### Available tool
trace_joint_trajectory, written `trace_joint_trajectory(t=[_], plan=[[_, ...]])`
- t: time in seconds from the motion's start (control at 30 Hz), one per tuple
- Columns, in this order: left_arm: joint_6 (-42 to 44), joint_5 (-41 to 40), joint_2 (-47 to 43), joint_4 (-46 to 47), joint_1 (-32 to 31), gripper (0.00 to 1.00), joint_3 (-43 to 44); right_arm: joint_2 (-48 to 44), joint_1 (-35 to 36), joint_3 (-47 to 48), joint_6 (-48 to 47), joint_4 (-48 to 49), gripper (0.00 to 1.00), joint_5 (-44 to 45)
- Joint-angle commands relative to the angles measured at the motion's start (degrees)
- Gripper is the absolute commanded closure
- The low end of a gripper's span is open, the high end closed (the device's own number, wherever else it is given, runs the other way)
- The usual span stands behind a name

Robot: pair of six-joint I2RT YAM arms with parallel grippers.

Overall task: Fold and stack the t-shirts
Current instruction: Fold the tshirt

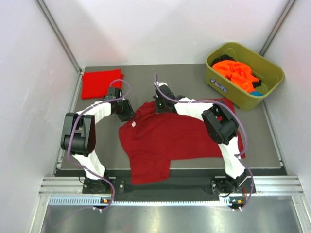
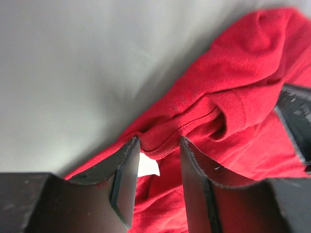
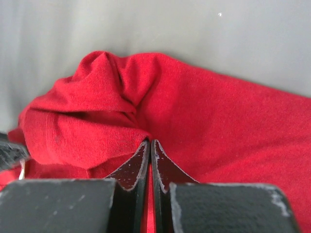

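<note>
A dark crimson t-shirt (image 1: 165, 138) lies spread over the middle of the grey table, its lower part hanging past the near edge. My left gripper (image 1: 127, 114) stands at its collar. In the left wrist view the jaws (image 2: 159, 141) are apart, with the ribbed collar rim (image 2: 228, 104) running across between the tips and the white neck label (image 2: 148, 167) behind them. My right gripper (image 1: 159, 104) is at the shirt's far edge, shut (image 3: 149, 142) on a thin fold of the crimson cloth (image 3: 218, 121). A folded brighter red t-shirt (image 1: 101, 82) lies at the back left.
An olive-green tub (image 1: 272, 82) at the back right holds bunched orange t-shirts (image 1: 235, 73). Pale walls close in on both sides and the back. The table's near edge meets a metal rail (image 1: 165, 194) where both arm bases are bolted.
</note>
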Motion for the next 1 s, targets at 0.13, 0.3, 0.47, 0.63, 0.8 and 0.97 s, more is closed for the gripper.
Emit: trace_joint_trajectory(t=[0.13,0.3,0.47,0.63,0.8,0.97], plan=[[4.02,0.0,-0.78,-0.49,1.81,0.53,12.29,-5.75,-0.87,-2.02,-2.45,4.46,1.0,-1.53],[8.95,9.75,5.79,1.1,1.9,0.54,17.83,-5.93,-1.57,-2.37,-2.62,4.81,1.0,-2.15],[15.27,18.28,11.17,-1.01,1.9,0.57,19.34,-6.1,-2.1,-2.46,-2.89,4.99,1.0,-2.68],[18.71,22.51,12.5,-0.23,1.9,0.55,17.58,-5.66,-2.37,-2.2,-2.8,5.43,1.0,-4.07],[18.27,23.92,11.27,1.88,1.9,0.55,16.7,-5.14,-2.54,-1.85,-2.53,5.69,1.0,-4.7],[18.8,25.15,10.57,0.48,1.9,0.59,17.14,-5.05,-2.45,-1.58,-2.1,5.69,1.0,-4.79]])
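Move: Ahead and to the right of the left hand, roughly 5 cm forward, 6 cm right and 2 cm down, lies the bunched fold of the t-shirt. The white tag is about 3 cm back and 1 cm to the right of this hand; the folded red shirt sits some 16 cm ahead and 14 cm left. From the right hand, already pinching the same t-shirt, that fold is about 6 cm left and 2 cm ahead. Hopping from the tag end to the bunched fold beside the right gripper, the left hand swings up and forward about 8 cm each, then comes back a little, down some 6 cm and rightward, turning about 20 degrees clockwise. Its fingers stay half open and end astride the fold. The right hand keeps its pinch on the cloth, rising about 1 cm. ##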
